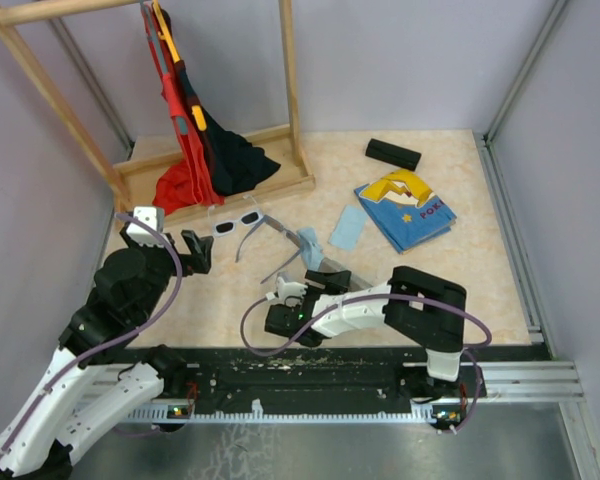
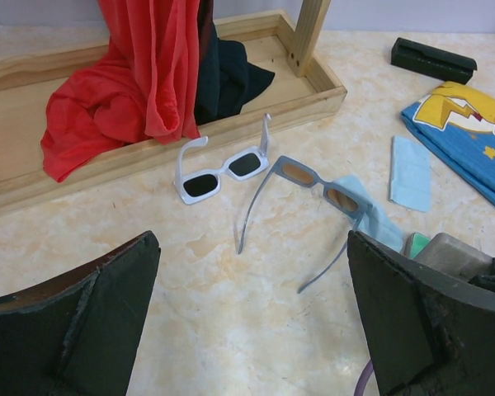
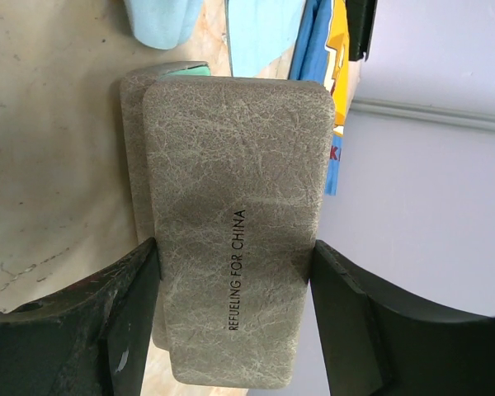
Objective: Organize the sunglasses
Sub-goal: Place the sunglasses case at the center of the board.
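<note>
The white-framed sunglasses [image 2: 219, 172] lie open on the table in front of the wooden rack base, also seen from above [image 1: 238, 220]. Just to their right lie the thin grey sunglasses [image 2: 318, 186], temples spread toward me, one lens end resting over a light-blue cloth [image 2: 375, 221]; they show from above too [image 1: 278, 242]. My left gripper [image 2: 252, 245] hovers open short of both pairs, nothing between its fingers [image 1: 201, 253]. My right gripper [image 3: 235, 257] is shut on a grey textured case [image 3: 235, 190], fingers pressed on its two long sides, right of the grey pair [image 1: 320, 264].
A wooden rack [image 1: 220, 195] with red and black garments stands at the back left. A black case [image 1: 393, 153] lies at the back. A second light-blue cloth [image 1: 347, 228] and a folded blue printed cloth [image 1: 405, 208] lie right of centre. Grey walls enclose the table.
</note>
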`<state>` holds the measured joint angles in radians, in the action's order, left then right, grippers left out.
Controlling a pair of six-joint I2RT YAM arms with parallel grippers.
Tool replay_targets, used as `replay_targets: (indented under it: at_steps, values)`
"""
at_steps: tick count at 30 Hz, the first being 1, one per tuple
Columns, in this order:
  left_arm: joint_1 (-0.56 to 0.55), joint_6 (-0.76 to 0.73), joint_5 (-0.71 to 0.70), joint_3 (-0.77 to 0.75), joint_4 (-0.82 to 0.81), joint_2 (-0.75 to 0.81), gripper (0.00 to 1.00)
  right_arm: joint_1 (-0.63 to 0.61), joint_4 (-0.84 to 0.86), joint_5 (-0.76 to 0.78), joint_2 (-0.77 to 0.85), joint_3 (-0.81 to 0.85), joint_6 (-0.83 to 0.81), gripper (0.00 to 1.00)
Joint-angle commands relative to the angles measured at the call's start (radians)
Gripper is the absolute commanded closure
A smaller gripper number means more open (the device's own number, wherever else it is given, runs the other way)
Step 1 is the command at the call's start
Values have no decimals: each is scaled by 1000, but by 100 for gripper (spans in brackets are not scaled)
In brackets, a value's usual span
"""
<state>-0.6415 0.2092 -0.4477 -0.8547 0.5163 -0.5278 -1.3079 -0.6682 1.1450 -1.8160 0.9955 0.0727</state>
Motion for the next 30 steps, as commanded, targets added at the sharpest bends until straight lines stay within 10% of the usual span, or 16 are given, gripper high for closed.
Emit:
replay_targets:
  at_steps: [1,22,30]
  values:
    - [3,11,16,9,-7,4,0,-37,-32,18,-35,27,73,59]
    - [3,43,27,20,26,29,0,-117,-66,-68,-56,73,170,10]
    - [3,55,32,15,37,29,0,-158,-15,-151,43,82,155,6]
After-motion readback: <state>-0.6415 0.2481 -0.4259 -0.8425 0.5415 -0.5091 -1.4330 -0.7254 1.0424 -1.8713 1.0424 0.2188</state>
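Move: The sunglasses case is already in the right hand's grip, held ajar and on edge; its place on the board is about 4 cm below that hand, with no real offset forward or sideways. The light-blue pouch lies some 7 cm ahead and 7 cm left, the flat blue cloth about 12 cm straight ahead, and the gray sunglasses roughly 8 cm ahead and 15 cm left. From the left hand the spot is some 29 cm right, level with it, and 25 cm below. The case, still pinched across its width, is eased down and back by a little over 1 cm each onto the board. Then the right fingers let go, opening from about two-thirds to nearly full, while the hand draws back and left and sinks slightly further, about 5 cm in all, tipping only a few degrees. ##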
